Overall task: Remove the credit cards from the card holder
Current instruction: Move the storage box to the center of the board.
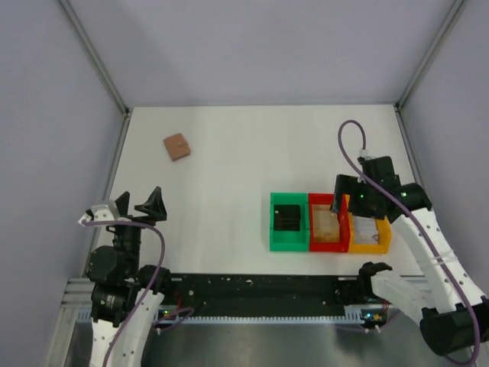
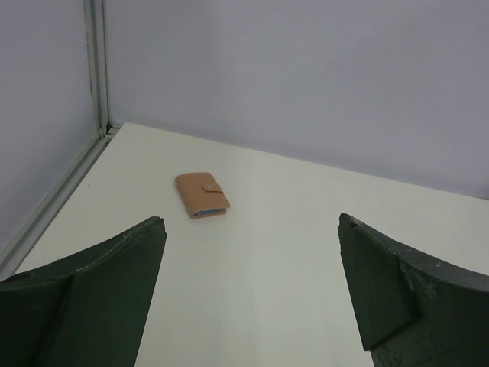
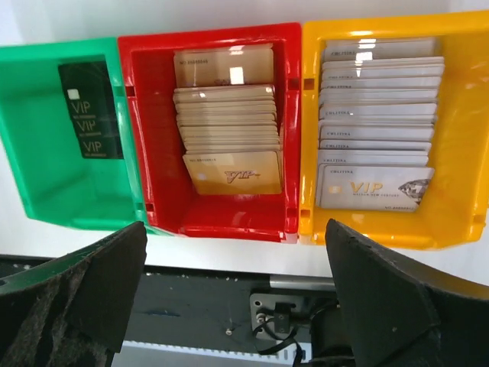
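The card holder (image 1: 177, 146) lies closed on the white table at the far left, reddish-brown face up, with a small tab over one edge. In the left wrist view the card holder (image 2: 202, 194) shows a thin blue-grey edge at its near side. The credit cards inside it are hidden. My left gripper (image 1: 137, 205) hangs open above the near left of the table, well short of the holder, and nothing is between its fingers (image 2: 114, 267). My right gripper (image 1: 344, 205) is open over the bins, also empty (image 3: 235, 228).
Three bins stand side by side at the near right: green (image 3: 46, 153) with black VIP cards (image 3: 90, 111), red (image 3: 157, 153) with gold cards, yellow (image 3: 458, 153) with silver cards. Grey walls enclose the table. A black rail (image 1: 260, 289) runs along the near edge.
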{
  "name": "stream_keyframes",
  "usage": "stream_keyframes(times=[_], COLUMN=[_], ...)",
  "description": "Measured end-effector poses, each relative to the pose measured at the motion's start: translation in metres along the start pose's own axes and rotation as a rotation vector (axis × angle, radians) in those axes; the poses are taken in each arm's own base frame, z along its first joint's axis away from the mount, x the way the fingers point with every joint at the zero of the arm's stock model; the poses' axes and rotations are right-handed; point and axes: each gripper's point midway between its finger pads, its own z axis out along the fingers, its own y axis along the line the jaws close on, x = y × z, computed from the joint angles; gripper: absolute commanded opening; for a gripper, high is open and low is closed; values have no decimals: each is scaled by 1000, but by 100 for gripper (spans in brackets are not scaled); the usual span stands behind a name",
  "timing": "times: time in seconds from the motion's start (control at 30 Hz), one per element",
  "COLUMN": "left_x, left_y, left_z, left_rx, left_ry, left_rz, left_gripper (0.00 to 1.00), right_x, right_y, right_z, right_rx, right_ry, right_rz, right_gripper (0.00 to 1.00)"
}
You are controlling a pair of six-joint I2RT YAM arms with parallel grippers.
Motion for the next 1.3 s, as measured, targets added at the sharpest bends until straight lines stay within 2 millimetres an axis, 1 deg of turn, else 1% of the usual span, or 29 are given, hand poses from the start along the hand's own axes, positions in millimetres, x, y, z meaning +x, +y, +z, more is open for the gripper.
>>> stream_keyframes(times=[0.1,0.2,0.47,0.73,0.9,0.97,1.13,1.3], left_x=[0,0,1,2,2,2,2,1], left_y=[0,0,0,-2,-2,-2,-1,0], left_z=[0,0,0,0,0,0,0,0], left_rx=[-1,-2,0,9,10,8,2,-2], left_ry=[0,0,3,8,9,8,7,6], left_rz=[-1,-2,-4,-6,-7,-7,-7,-7], left_gripper=[98,98,98,98,98,98,98,98], right_x=[10,12,4,-9,-12,-16,-36,-72], right_y=[2,3,-14,-24,-23,-19,-5,12], right_z=[15,28,63,103,126,136,155,174], right_rx=[37,79,247,288,285,271,233,191], right_ry=[75,109,144,164,203,206,175,113], right_rz=[-46,-77,-81,-24,-21,-19,-12,-32], right_gripper=[99,99,99,99,98,98,98,98])
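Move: The storage box lies below the right hand. Its middle, the red bin, is about 12 cm down, some 2 cm to the left and nearly level fore and aft. The green bin is some 16 cm to the hand's left and the yellow bin about 12 cm to its right, both in the same row and at the same height. From the idle left hand, the box is roughly 62 cm to the right, 26 cm lower and almost level fore and aft. Forward and down goes the right hand, sinking about 11 cm with its wide-open fingers tipping steeper, right side raised some 10–15 degrees. The left finger enters the red bin and the right one the yellow bin, both hooking behind the far wall. It then runs on forward and slightly left, pushing the box out; about 15 cm forward in all. ##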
